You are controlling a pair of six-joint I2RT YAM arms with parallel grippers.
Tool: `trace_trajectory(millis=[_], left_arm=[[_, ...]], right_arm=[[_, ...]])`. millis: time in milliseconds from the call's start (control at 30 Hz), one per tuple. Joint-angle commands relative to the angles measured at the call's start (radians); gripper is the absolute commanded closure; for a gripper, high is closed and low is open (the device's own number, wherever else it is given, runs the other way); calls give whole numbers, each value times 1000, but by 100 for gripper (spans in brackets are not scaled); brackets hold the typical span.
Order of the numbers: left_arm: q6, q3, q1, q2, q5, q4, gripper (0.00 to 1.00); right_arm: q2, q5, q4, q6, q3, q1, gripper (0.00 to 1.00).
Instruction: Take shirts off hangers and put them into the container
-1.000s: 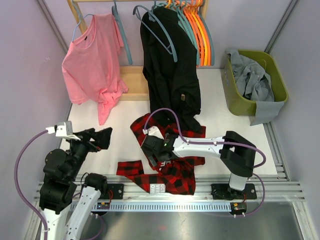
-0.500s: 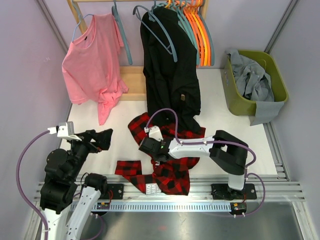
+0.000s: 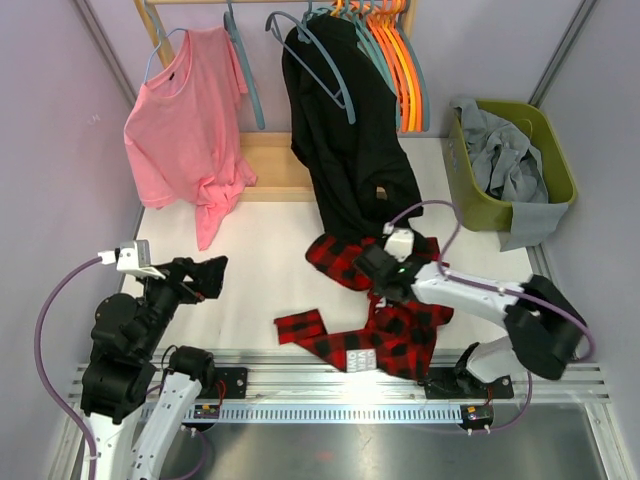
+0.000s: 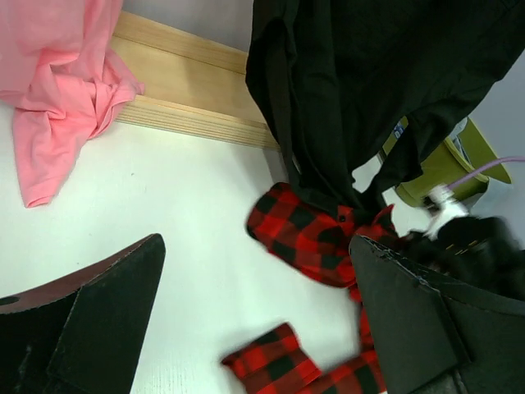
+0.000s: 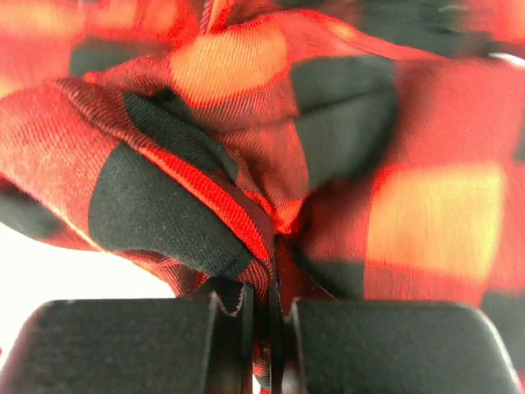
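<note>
The red-and-black plaid shirt (image 3: 395, 335) (image 4: 308, 234) lies bunched on the table. My right gripper (image 3: 376, 268) (image 5: 271, 308) is shut on a fold of it, and the cloth (image 5: 205, 123) fills the right wrist view. My left gripper (image 3: 205, 275) (image 4: 262, 328) hovers open and empty over the table's left side. A black shirt (image 3: 345, 130) (image 4: 369, 74) and a pink t-shirt (image 3: 185, 130) (image 4: 66, 74) hang on teal hangers (image 3: 330, 70). Its hem touches the plaid shirt. A grey shirt (image 3: 505, 155) lies in the olive-green container (image 3: 465, 200) at the back right, spilling over its rim.
Bare teal and orange hangers (image 3: 390, 55) hang on the rail at the back. The rack's wooden base (image 3: 268, 165) (image 4: 180, 90) runs under the hanging shirts. The plaid shirt's near edge lies over the table's metal front rail (image 3: 330, 385).
My right gripper shut on the plaid shirt and dragged it to the right and slightly back. The black shirt's hem swung right with it. The left arm stayed still.
</note>
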Motion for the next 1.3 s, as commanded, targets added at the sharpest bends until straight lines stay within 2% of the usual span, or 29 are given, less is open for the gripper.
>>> trace_trajectory(millis=[0,33,67,133,167,200,333,433,500,600,633,700,733,800,833,933,967,1033,1167,1200,1267], left_arm=[[-16,0,-4,35,43,70,1],[-18,0,-4,38,54,76,1],[-22,1,-4,41,58,84,1],[-24,3,-4,53,72,98,1],[-25,3,-4,59,78,99,1],[-27,11,-4,62,83,102,1],[-36,20,-4,78,98,115,1],[-44,23,-4,79,106,122,1],[-48,26,-4,81,109,129,1],[-42,41,-4,87,110,125,1],[-41,44,-4,87,110,122,1],[-35,54,-4,88,104,119,1],[-36,55,-4,87,104,121,1],[-38,54,-4,79,104,122,1],[-39,54,-4,78,103,118,1],[-38,49,-4,62,95,115,1],[-38,49,-4,61,91,110,1],[-32,52,-4,58,77,103,1],[-30,57,-4,61,74,96,1],[-31,55,-4,62,71,98,1],[-39,54,-4,65,71,102,1]], right_arm=[[-191,176,-128,52,6,-137,100],[-262,184,-119,32,2,-178,100],[-293,176,-104,-28,-7,-291,100],[-360,130,-33,-150,8,-417,100],[-370,87,-21,-178,25,-530,100],[-377,73,-7,-211,45,-587,100],[-309,21,62,-336,221,-778,100],[-217,-46,59,-331,401,-919,100],[-169,-88,74,-327,495,-950,100],[-46,-123,78,-372,744,-979,100],[33,-125,61,-392,911,-990,100],[115,-151,58,-418,1075,-1001,100],[205,-163,30,-435,1261,-1011,100],[347,-194,-22,-456,1458,-1019,100],[394,-207,-42,-476,1658,-1030,100],[527,-209,-55,-493,1943,-1045,100],[532,-203,-26,-498,1956,-1053,100],[491,-165,120,-504,1871,-1062,100],[370,-112,473,-495,1611,-1085,100],[356,-105,581,-470,1584,-1103,100],[371,-79,639,-452,1614,-1119,100]])
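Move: The container stands roughly 29 cm ahead and 27 cm to the right of the right hand, with the grey shirt already in it at about that same place. The black shirt, still on its hanger, hangs about 20 cm ahead, 5 cm to the left, its middle some 20 cm up. From the left hand the container is around 36 cm ahead, 57 cm right and 20 cm lower. Keep the right fingers shut on the bunched red plaid shirt and lift it off the table, swinging first mainly right and up, away from the black shirt's hem. Then drive forward and steeply up to carry it over the container, some 50 cm up and 35 cm right in all, while turning the wrist clockwise and tipping the fingers from slanting down to slightly above level. ##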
